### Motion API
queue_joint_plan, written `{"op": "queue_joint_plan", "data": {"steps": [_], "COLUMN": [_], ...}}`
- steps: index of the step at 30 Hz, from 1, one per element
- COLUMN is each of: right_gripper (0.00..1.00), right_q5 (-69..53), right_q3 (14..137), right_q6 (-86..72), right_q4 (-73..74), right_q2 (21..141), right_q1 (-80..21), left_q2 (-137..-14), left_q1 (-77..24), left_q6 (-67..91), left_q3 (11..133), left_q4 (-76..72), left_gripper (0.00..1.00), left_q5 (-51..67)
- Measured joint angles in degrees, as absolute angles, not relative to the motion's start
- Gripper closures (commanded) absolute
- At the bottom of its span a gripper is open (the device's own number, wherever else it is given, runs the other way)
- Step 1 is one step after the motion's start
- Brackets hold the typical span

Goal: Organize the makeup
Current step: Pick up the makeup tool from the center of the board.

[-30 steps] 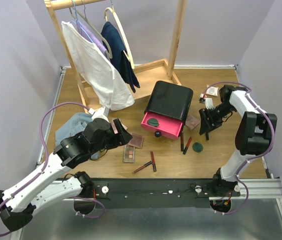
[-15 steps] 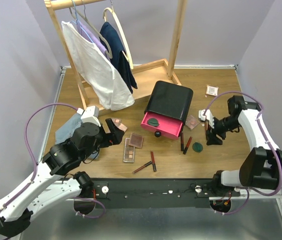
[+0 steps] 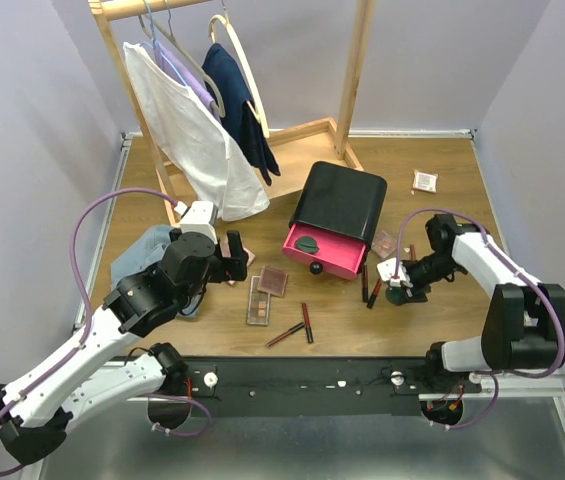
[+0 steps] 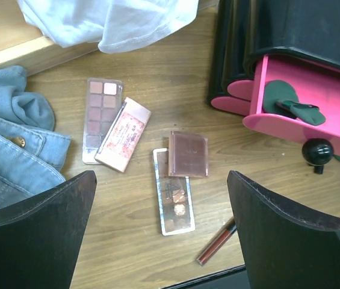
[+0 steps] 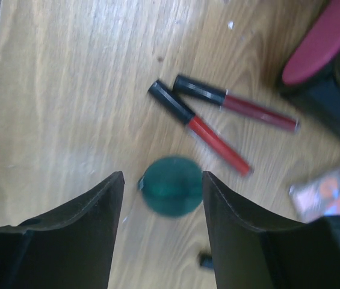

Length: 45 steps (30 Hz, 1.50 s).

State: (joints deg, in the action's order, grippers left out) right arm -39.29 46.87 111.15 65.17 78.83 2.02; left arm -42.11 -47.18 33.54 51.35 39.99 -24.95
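My left gripper (image 4: pixel 160 241) is open above the table, nothing between its fingers. Below it lie a narrow eyeshadow palette (image 4: pixel 173 200), a brown square case (image 4: pixel 188 154) and a lip tube (image 4: pixel 216 242). Further left, a pink case (image 4: pixel 123 133) rests on a long palette (image 4: pixel 97 120). My right gripper (image 5: pixel 160 198) is open and low, its fingers either side of a round green compact (image 5: pixel 171 186) lying on the wood. Two lip tubes (image 5: pixel 198 125) lie just beyond it. A green powder puff sits in the open pink drawer (image 3: pixel 327 258).
The black box (image 3: pixel 340 200) stands mid-table. A blue cloth (image 3: pixel 142 255) lies beside my left arm, and a wooden clothes rack (image 3: pixel 307 135) with hanging garments stands at the back. A small square case (image 3: pixel 424 181) lies far right, and a palette (image 3: pixel 385 243) lies beside the box.
My right arm moved a short way down to the green compact. My left gripper opened wider and shifted; the pink case now lies on the long palette.
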Motion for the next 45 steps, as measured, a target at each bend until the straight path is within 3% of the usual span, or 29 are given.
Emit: {"op": "queue_joint_plan", "data": {"steps": [9,16,22,23,26,31,45], "right_gripper": [0.46,0.46,0.54,0.57,0.81,0.99,0.99], "right_q5": [-35.55,-32.86,-31.62,-31.44,-31.14,-30.68,-26.83], "right_q3": [46.46,43.42,40.91,40.64,39.81,39.77,45.32], "right_q6": [108.79,107.26,104.25,103.79,102.91,101.34,95.35], "right_q4": [56.97,54.48,52.95,52.69,52.4,52.97,62.83], "right_q2": [85.38,82.74,81.91,81.65,80.66,80.55,71.72], "right_q1": [-3.11,-3.11,-3.11,-3.11,-3.11,-3.11,-3.38], "left_q2": [-42.04,-38.15,-36.67,-36.71,-36.88,-37.1,-37.56], "left_q1": [-46.57,-46.57,-46.57,-46.57,-46.54,-46.57,-46.54], "left_q6": [34.24,37.95,40.29,40.62,41.71,43.59,47.92], "left_q3": [51.35,51.27,50.61,50.26,49.21,47.7,43.4], "left_q4": [39.97,39.97,39.92,39.88,39.77,39.48,39.0], "left_gripper": [0.01,0.01,0.01,0.01,0.01,0.01,0.01], "left_q5": [-25.08,-25.56,-25.98,-25.89,-25.52,-24.82,-21.98]}}
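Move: The round green makeup tool lies almost straight under the right hand, roughly 5 cm down, 1 cm back and 1 cm to its right. Level with the hand, a red lip tube lies 4 cm left of it, with a dark lip tube 6 cm left and 2 cm ahead; another tube is about 7 cm ahead and 6 cm right. From the left hand the green tool is some 38 cm right, 2 cm back and 22 cm below. The right hand sinks about 4.5 cm onto the green makeup tool, first edging forward and then drawing back over it, shuts its half-open fingers to pinch the tool between the tips, and lifts it by about the same height, drifting a little right as the wrist rolls some 15 degrees, left side down. Meanwhile the left hand, empty and wide open, rises about 2 cm and then sinks to 3.5 cm below its start, rolling its left side down about 10 degrees above the palettes. ##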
